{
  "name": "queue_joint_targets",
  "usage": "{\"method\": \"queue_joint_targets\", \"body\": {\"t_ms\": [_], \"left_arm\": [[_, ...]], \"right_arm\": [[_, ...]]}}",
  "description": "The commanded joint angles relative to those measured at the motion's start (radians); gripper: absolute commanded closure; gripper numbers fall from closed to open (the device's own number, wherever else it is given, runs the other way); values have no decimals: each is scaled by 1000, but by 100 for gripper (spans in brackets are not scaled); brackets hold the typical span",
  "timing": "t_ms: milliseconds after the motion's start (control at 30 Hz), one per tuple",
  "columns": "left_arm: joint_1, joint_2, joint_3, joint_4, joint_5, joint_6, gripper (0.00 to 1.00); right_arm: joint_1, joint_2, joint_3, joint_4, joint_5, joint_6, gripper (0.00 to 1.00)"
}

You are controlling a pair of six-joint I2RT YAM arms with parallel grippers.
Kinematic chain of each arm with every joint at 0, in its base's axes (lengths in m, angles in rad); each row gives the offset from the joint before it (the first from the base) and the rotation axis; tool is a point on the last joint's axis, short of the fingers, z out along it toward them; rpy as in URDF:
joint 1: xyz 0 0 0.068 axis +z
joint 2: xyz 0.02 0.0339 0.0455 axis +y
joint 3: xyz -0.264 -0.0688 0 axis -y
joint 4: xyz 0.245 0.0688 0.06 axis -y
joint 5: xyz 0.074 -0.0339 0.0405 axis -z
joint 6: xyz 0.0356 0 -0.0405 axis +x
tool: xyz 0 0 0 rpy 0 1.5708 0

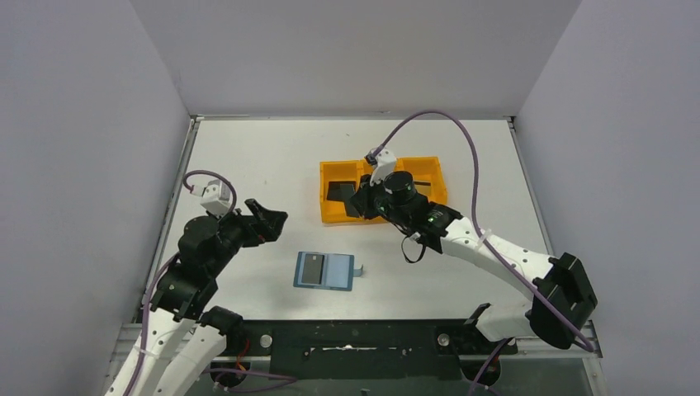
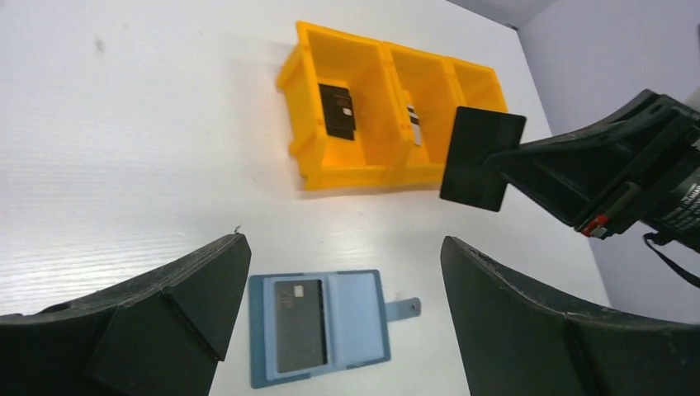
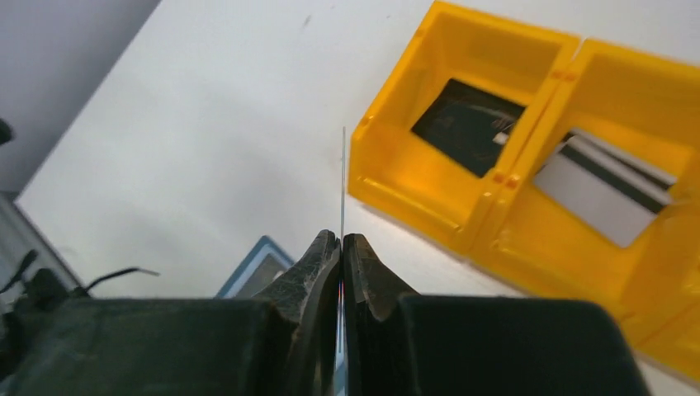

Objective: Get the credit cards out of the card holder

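The teal-blue card holder (image 1: 324, 271) (image 2: 363, 318) lies open flat on the table, snap tab to the right. One black credit card (image 2: 299, 324) sits in its left pocket. The right pocket shows only light blue. My left gripper (image 1: 268, 219) (image 2: 342, 241) hovers open up and left of the holder, nothing between its fingers. My right gripper (image 1: 361, 203) (image 3: 341, 239) is shut on a black credit card (image 2: 481, 157), held in the air beside the orange tray and seen edge-on (image 3: 343, 181) in the right wrist view.
The orange three-compartment tray (image 1: 324, 194) (image 2: 330, 177) (image 3: 413, 194) stands behind the holder. Its left compartment holds a black card (image 2: 337, 110) (image 3: 466, 124), the middle one a silver-grey striped card (image 2: 412, 124) (image 3: 603, 190). Grey walls close off the table's sides and back.
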Motion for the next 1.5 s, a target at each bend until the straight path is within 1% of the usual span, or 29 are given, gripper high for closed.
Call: {"method": "queue_joint_targets", "body": {"t_ms": [0,100,167,267,400,600,767,1067,1233,1467], "left_arm": [[5,-66,-3,-36,-171,156,13],[4,-104,-40,-55,-230,176,12],[5,-116,-42,-53,-243,176,12],[7,-120,-44,-51,-258,180,12],[7,-109,-39,-62,-270,174,11],[12,-96,-39,-65,-270,172,11],[15,-99,-37,-71,-283,169,11],[20,-127,-32,-90,-330,155,11],[21,-140,-33,-93,-339,152,11],[24,-135,-35,-89,-332,155,11]], "right_arm": [[19,50,83,-29,164,-415,100],[41,99,103,4,165,-646,100],[52,143,133,4,167,-759,100],[57,228,201,-39,160,-901,100],[58,337,290,-101,149,-1046,100],[49,433,338,-92,156,-1208,100],[27,502,382,-70,126,-1260,100],[0,610,453,-78,124,-1332,100],[-17,664,493,-78,105,-1347,96],[-19,717,521,-84,115,-1387,94]]}}
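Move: The right hand holds a black card and is taking it to the yellow box's left compartment, where other black cards lie; that compartment's middle is about 14 cm ahead, 5 cm to the left and 17 cm below. The middle compartment, with pale cards, is 12 cm to the right of it and level with it; the card holder lies some 7 cm back and 9 cm left of the hand. From the left hand the left compartment is roughly 23 cm ahead, 16 cm right and 21 cm below. The right hand keeps its pinch on the black card and carries it away from the card holder into the left compartment, going about 14 cm forward and nearly as far down, most of the sinking coming once it is under way, while the hand rolls some 75 degrees with its left side dropping and the fingers tip about 20 degrees further down. The left hand, empty and wide open, draws off about 7 cm to the left and slightly down, away from the box, turning some 15 degrees counter-clockwise. ##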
